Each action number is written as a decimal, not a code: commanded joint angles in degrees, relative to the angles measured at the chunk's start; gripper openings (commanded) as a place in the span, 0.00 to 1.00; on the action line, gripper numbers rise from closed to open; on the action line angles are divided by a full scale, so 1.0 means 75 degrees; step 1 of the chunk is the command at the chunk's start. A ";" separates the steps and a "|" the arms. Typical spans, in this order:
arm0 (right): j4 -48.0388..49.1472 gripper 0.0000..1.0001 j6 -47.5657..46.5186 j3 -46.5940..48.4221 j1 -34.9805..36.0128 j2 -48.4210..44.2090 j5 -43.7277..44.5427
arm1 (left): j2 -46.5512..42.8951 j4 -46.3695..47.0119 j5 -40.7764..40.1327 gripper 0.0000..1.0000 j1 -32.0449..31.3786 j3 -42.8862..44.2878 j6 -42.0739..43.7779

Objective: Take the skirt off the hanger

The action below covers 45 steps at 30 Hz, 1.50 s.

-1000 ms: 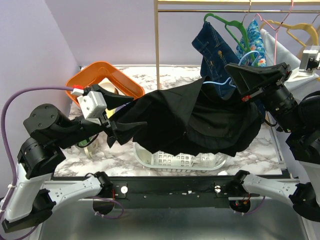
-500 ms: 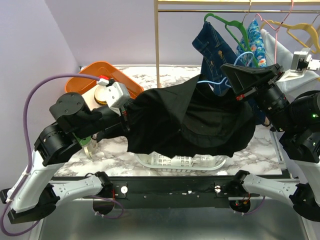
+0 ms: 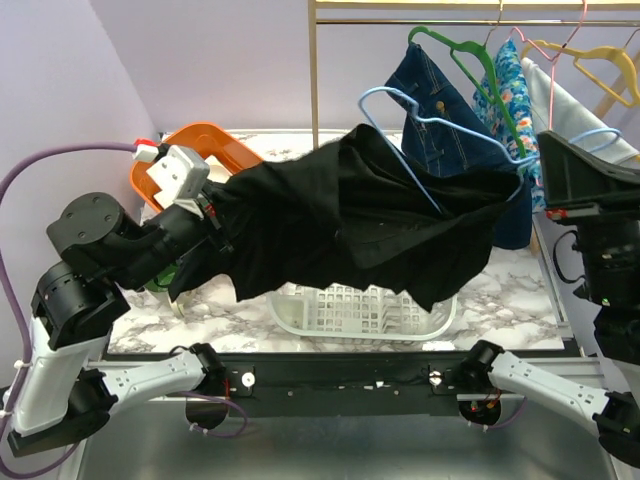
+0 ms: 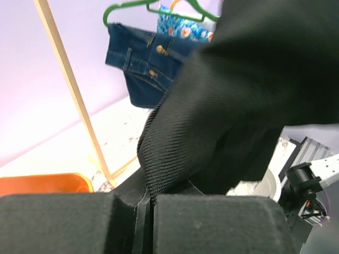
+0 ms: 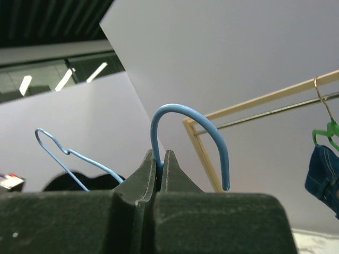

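The black skirt (image 3: 360,220) is stretched in the air above the table. My left gripper (image 3: 220,212) is shut on a fold of the skirt's (image 4: 254,79) hem at its left end; in the left wrist view the left gripper (image 4: 148,200) has the cloth pinched between its pads. The thin blue wire hanger (image 3: 470,140) rises out of the skirt's top with one shoulder bare. My right gripper (image 3: 560,160) holds it at the right. In the right wrist view the right gripper (image 5: 160,159) is shut on the hanger's hook (image 5: 183,114).
A white laundry basket (image 3: 360,310) sits under the skirt. An orange tub (image 3: 215,145) stands at the back left. Behind it all, a wooden rack post (image 3: 313,80) carries denim shorts (image 3: 440,90) on a green hanger (image 3: 450,45), plus other garments and hangers on the right.
My left gripper closed on the skirt's edge. The right arm lifted the hanger up and to the right, stretching the skirt and baring one hanger shoulder.
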 commanded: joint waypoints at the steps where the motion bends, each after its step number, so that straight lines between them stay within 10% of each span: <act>1: 0.1000 0.01 0.0129 -0.0397 -0.0042 -0.0441 0.0339 | -0.0055 0.0158 -0.0677 0.00 0.0027 -0.0221 -0.0189; 17: 0.3426 0.01 0.1746 -0.0235 -0.0031 0.0799 -0.0551 | 0.0577 0.1401 -0.1051 0.00 0.0027 -0.1182 -0.0319; 27: 0.2912 0.01 0.1689 0.0259 -0.0042 0.1013 -0.0516 | 0.1419 0.1858 -0.3852 0.00 0.0027 -0.0037 0.0561; 37: 0.2408 0.01 0.1314 -0.0479 -0.0042 0.0088 -0.0411 | 0.1784 0.2981 0.0103 0.00 0.0027 -0.0794 -0.0923; 45: 0.1857 0.01 0.1173 -0.0831 -0.0042 -0.0757 -0.0306 | 0.1877 0.4949 0.0425 0.00 0.0027 -0.3555 -0.3035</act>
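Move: Held in the left fingers, the skirt still stretches over the blue hanger. From the left hand, the white basket it is heading for lies about 13 cm ahead, 21 cm right and 45 cm below; the hanger's middle is some 28 cm right, 5 cm ahead and 6 cm higher. From the right hand, which holds the hanger's hook, the skirt's middle is about 25 cm left, level fore-and-aft and 13 cm lower; the hanging jeans are roughly 27 cm ahead, 10 cm left and 10 cm lower. Keeping its pinch on the skirt, the left hand goes forward about 10 cm, dipping and drifting right, rises briefly, then swings right and down towards the basket, the wrist turning some 20 degrees counter-clockwise and back. The right hand keeps hold of the hook, twitches back and right, lifts forward and left while rolling its left side up about 15 degrees, then draws back and right some 5 cm. ##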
